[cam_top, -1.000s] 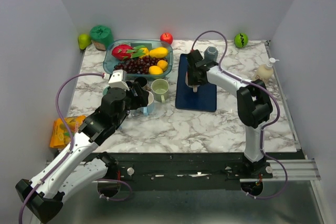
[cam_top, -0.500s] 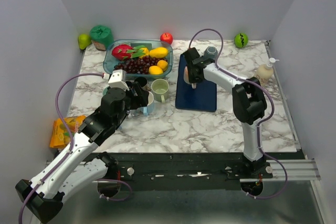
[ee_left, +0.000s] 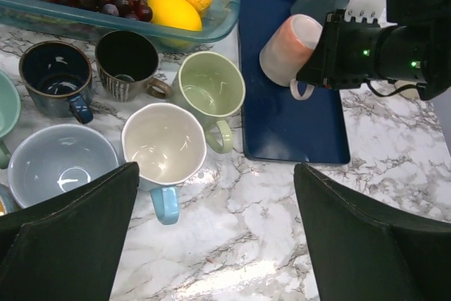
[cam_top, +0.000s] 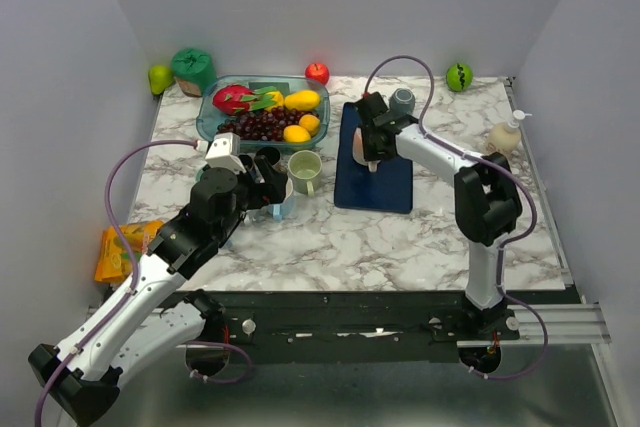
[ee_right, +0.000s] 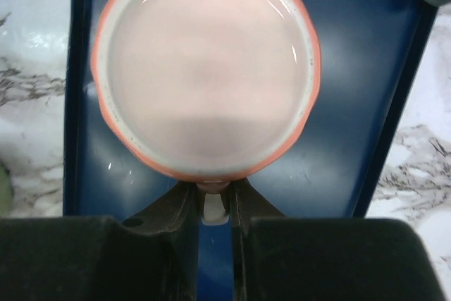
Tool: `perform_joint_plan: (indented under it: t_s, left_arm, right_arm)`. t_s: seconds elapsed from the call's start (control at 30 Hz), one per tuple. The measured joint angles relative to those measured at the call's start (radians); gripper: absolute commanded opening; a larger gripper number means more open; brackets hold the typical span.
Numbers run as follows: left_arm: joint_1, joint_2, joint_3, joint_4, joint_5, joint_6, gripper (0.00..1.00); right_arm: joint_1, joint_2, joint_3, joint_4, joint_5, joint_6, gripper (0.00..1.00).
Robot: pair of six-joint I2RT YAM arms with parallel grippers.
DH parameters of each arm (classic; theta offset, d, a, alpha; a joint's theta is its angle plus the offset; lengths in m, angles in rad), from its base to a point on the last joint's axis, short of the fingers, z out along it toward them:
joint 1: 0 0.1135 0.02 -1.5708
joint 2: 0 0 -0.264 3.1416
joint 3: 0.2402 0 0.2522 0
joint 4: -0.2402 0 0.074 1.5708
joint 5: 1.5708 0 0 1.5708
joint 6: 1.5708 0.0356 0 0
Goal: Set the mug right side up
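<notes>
A pink mug [ee_left: 287,51] with an orange rim stands upside down on the dark blue tray [ee_left: 296,132]. My right gripper [ee_right: 215,199] is shut on its pale handle [ee_right: 214,206]. In the right wrist view the mug's round pale end [ee_right: 208,68] faces the camera and fills the upper frame. From above, the right gripper [cam_top: 370,147] holds the mug [cam_top: 358,142] on the tray's [cam_top: 380,187] far left part. My left gripper [ee_left: 218,237] stands wide open and holds nothing, above bare marble near a group of upright mugs; from above, the left gripper [cam_top: 268,185] is at centre left.
Several upright mugs stand left of the tray: white with a blue handle [ee_left: 163,144], green [ee_left: 211,89], brown [ee_left: 127,61], navy [ee_left: 55,72], light blue [ee_left: 60,163]. A glass fruit dish [cam_top: 207,117] is behind them. A grey mug [cam_top: 402,100], soap bottle [cam_top: 505,135] and snack bag [cam_top: 125,247] lie around.
The right gripper's jaws have closed in on the pink mug's handle. The left gripper has opened wider. Both arms stay in nearly the same place.
</notes>
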Motion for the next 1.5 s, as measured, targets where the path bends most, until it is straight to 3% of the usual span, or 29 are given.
perform_joint_plan:
  t_s: [0.3,0.67,0.9,1.03,1.27,1.5]
  left_arm:
    - [0.001,-0.001,0.001,0.07,0.115,0.004,0.99]
    - [0.001,0.059,0.067,0.235,0.378,-0.013,0.99]
    - [0.002,0.134,0.171,0.445,0.57,-0.075,0.95]
    - [0.001,0.187,0.224,0.569,0.65,-0.135,0.87]
    - [0.001,0.238,0.24,0.679,0.687,-0.215,0.7]
    - [0.001,0.255,0.251,0.73,0.71,-0.243,0.68]
  right_arm:
    - [0.0,-0.29,-0.083,0.042,-0.146,-0.002,0.01]
    - [0.007,-0.675,-0.183,0.261,-0.504,0.13,0.01]
    - [0.041,-0.764,-0.185,0.393,-0.657,0.186,0.01]
    - [0.066,-0.804,-0.185,0.47,-0.719,0.206,0.01]
    - [0.098,-0.849,-0.185,0.595,-0.782,0.259,0.01]
    - [0.134,-0.85,-0.185,0.649,-0.811,0.277,0.01]
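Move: The right fingers already pinch the handle of the upside-down pink mug, whose body lies some 5 cm ahead and 1 cm to the left, about level with them. The left hand, empty and wide open, is about 18 cm back, 25 cm left and 18 cm above the right hand. From the left hand, the pink mug lies roughly 22 cm ahead, 24 cm right and 18 cm down; the green mug stands 15 cm ahead, 10 cm right and 21 cm down. Keeping its pinch on the handle, the right hand carries the pink mug up some 43 cm, back about 22 cm and somewhat left, off the tray towards the left hand, rolling strongly left side up while it tips up and turns counter-clockwise, so that the mug's mouth swings to the left. The left hand rises to meet it and swings right, turning clockwise, tipping up and rolling right side up, then partly closes its fingers beside the handle, without a clear grip yet. ##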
